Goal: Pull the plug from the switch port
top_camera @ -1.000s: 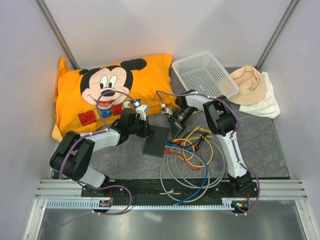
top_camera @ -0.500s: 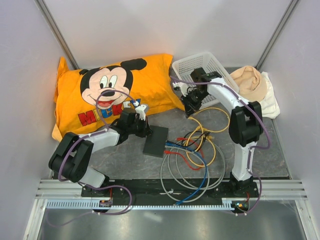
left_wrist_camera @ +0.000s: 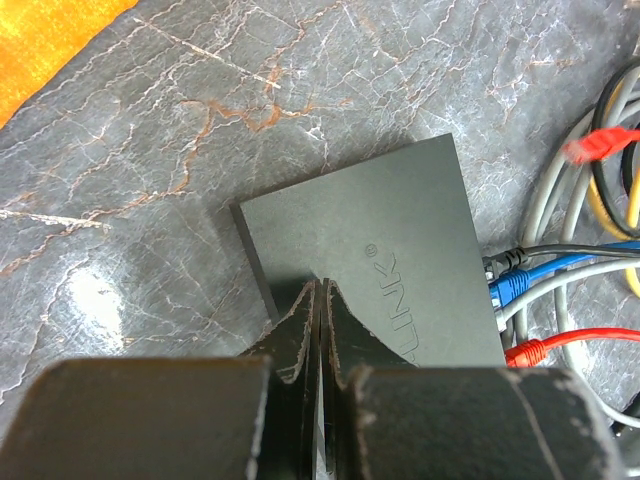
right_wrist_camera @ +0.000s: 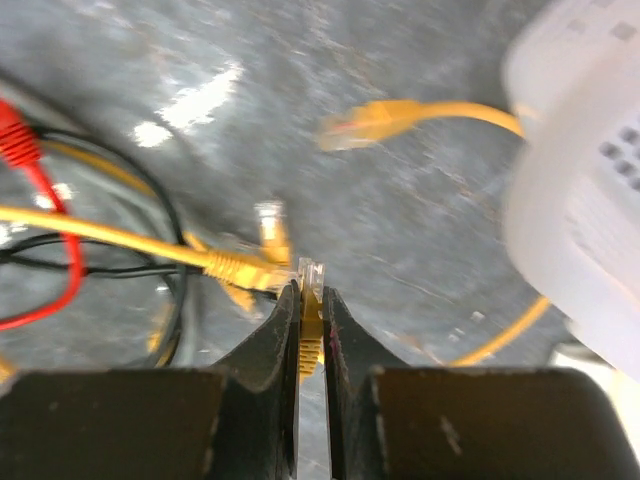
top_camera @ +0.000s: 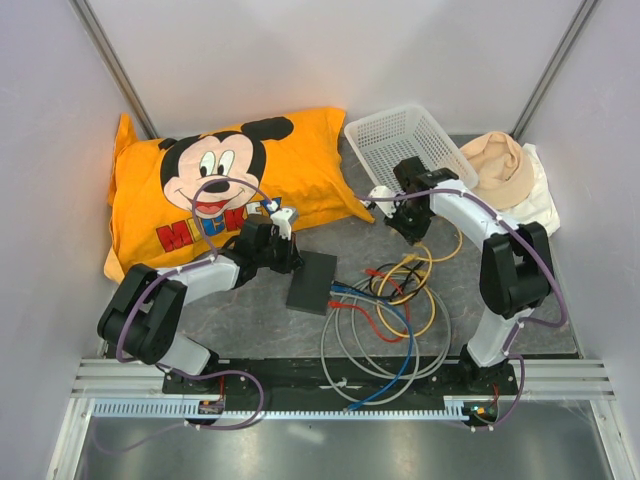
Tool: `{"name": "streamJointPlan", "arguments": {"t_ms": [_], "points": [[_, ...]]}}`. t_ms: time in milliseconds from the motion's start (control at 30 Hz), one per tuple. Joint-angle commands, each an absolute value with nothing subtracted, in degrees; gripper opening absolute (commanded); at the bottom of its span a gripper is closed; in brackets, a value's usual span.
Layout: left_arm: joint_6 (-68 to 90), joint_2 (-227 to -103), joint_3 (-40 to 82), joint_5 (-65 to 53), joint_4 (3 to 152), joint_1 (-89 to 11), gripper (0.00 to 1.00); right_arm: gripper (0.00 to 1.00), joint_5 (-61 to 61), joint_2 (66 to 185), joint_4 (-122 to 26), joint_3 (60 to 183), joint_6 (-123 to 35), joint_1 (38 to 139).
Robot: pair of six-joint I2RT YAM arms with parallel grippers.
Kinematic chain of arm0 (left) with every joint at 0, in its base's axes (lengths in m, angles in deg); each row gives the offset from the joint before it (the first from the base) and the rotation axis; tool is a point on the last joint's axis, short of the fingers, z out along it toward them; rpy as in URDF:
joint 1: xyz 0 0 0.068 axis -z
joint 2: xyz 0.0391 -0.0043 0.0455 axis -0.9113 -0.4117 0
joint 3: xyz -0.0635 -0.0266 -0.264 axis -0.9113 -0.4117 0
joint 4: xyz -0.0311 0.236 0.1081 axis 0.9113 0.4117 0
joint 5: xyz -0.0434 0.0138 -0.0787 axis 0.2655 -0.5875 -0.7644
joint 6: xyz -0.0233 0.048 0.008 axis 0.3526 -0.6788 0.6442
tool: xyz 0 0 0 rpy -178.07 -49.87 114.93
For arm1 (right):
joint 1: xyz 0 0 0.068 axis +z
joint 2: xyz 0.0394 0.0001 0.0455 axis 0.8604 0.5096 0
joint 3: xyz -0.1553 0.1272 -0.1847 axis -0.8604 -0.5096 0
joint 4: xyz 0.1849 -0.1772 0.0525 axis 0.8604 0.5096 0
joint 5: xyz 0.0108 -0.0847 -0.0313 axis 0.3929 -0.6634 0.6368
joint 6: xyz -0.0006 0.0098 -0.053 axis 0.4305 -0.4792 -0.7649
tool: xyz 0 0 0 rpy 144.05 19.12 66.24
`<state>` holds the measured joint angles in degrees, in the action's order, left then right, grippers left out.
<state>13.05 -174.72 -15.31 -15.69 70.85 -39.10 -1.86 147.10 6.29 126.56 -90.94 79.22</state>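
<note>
The black switch [top_camera: 312, 282] lies flat on the grey table, in the middle. My left gripper [top_camera: 289, 262] is shut, its tips [left_wrist_camera: 322, 288] resting over the switch's [left_wrist_camera: 380, 240] far-left corner. Blue [left_wrist_camera: 515, 282], red [left_wrist_camera: 530, 350], grey and black plugs sit in its right side. My right gripper [top_camera: 417, 233] is right of the switch, near the basket's front corner. It [right_wrist_camera: 311, 290] is shut on a yellow plug [right_wrist_camera: 312, 274] whose clear tip pokes out between the fingers, toward the switch. Its yellow cable [top_camera: 447, 245] trails down to the coils.
A white mesh basket [top_camera: 405, 148] stands behind the right gripper. An orange Mickey pillow [top_camera: 230, 180] lies at the back left, a tan hat [top_camera: 495, 170] on white cloth at the back right. Coiled cables [top_camera: 385, 325] lie to the right of the switch. Another loose yellow plug [right_wrist_camera: 360, 122] lies on the table.
The right gripper left the switch's edge with the yellow plug, swung up toward the basket, then shifted right and nearer. The yellow cable followed. The left gripper and the switch stayed put.
</note>
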Motion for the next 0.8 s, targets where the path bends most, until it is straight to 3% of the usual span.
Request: {"name": "streamJointPlan", "arguments": {"t_ms": [0,167,400,567,600,733,767], "points": [[10.4,-174.5,-14.0,-14.9,71.8,-39.3,0.01,0.01,-13.3,143.2,-2.1,124.1,-93.0,78.9],[10.1,-174.0,-14.4,-15.3,71.7,-39.4,0.02,0.0,-30.5,143.6,-9.7,118.9,-94.7,78.7],[10.2,-172.8,-15.8,-15.4,71.2,-39.5,0.02,0.0,-40.5,143.3,-17.1,115.8,-92.2,77.4],[10.2,-171.9,-16.6,-15.6,71.1,-39.7,0.01,0.02,-40.4,144.0,-17.6,116.6,-87.9,74.3],[10.2,-171.6,-16.8,-15.7,71.1,-39.8,0.02,0.06,-39.9,144.0,-17.0,117.0,-86.4,74.0],[10.3,-170.5,-18.2,-15.8,71.1,-40.0,0.02,0.48,-33.3,144.0,-12.8,120.2,-82.1,72.9],[10.3,-170.2,-18.4,-15.8,71.1,-40.1,0.01,0.51,-31.4,143.6,-11.0,122.1,-81.0,73.0]]}}
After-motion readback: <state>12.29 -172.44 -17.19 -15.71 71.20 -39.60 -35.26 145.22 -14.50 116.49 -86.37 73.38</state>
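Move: The right hand already has the freed yellow plug in its fingers; it is bound for the bare table on the near right side of the white basket, about 12 cm right, 5 ahead and 8 below. The basket's middle is some 19 cm straight ahead, the hat 17 ahead and 19 right, and another yellow plug lies about 3 cm left and 1 ahead. From the left hand, that table spot is roughly 41 cm right and 10 ahead. The right hand carries the pinched yellow plug some 12 cm to the right and about 5 cm forward, at nearly level height, past the near end of the basket towards the bare table beside it, trailing its cable. On the way the wrist swings the downward fingers out to the front and right by some 35 degrees with a clockwise turn, and right at the end the fingers spread nearly half open and let go of the plug. ##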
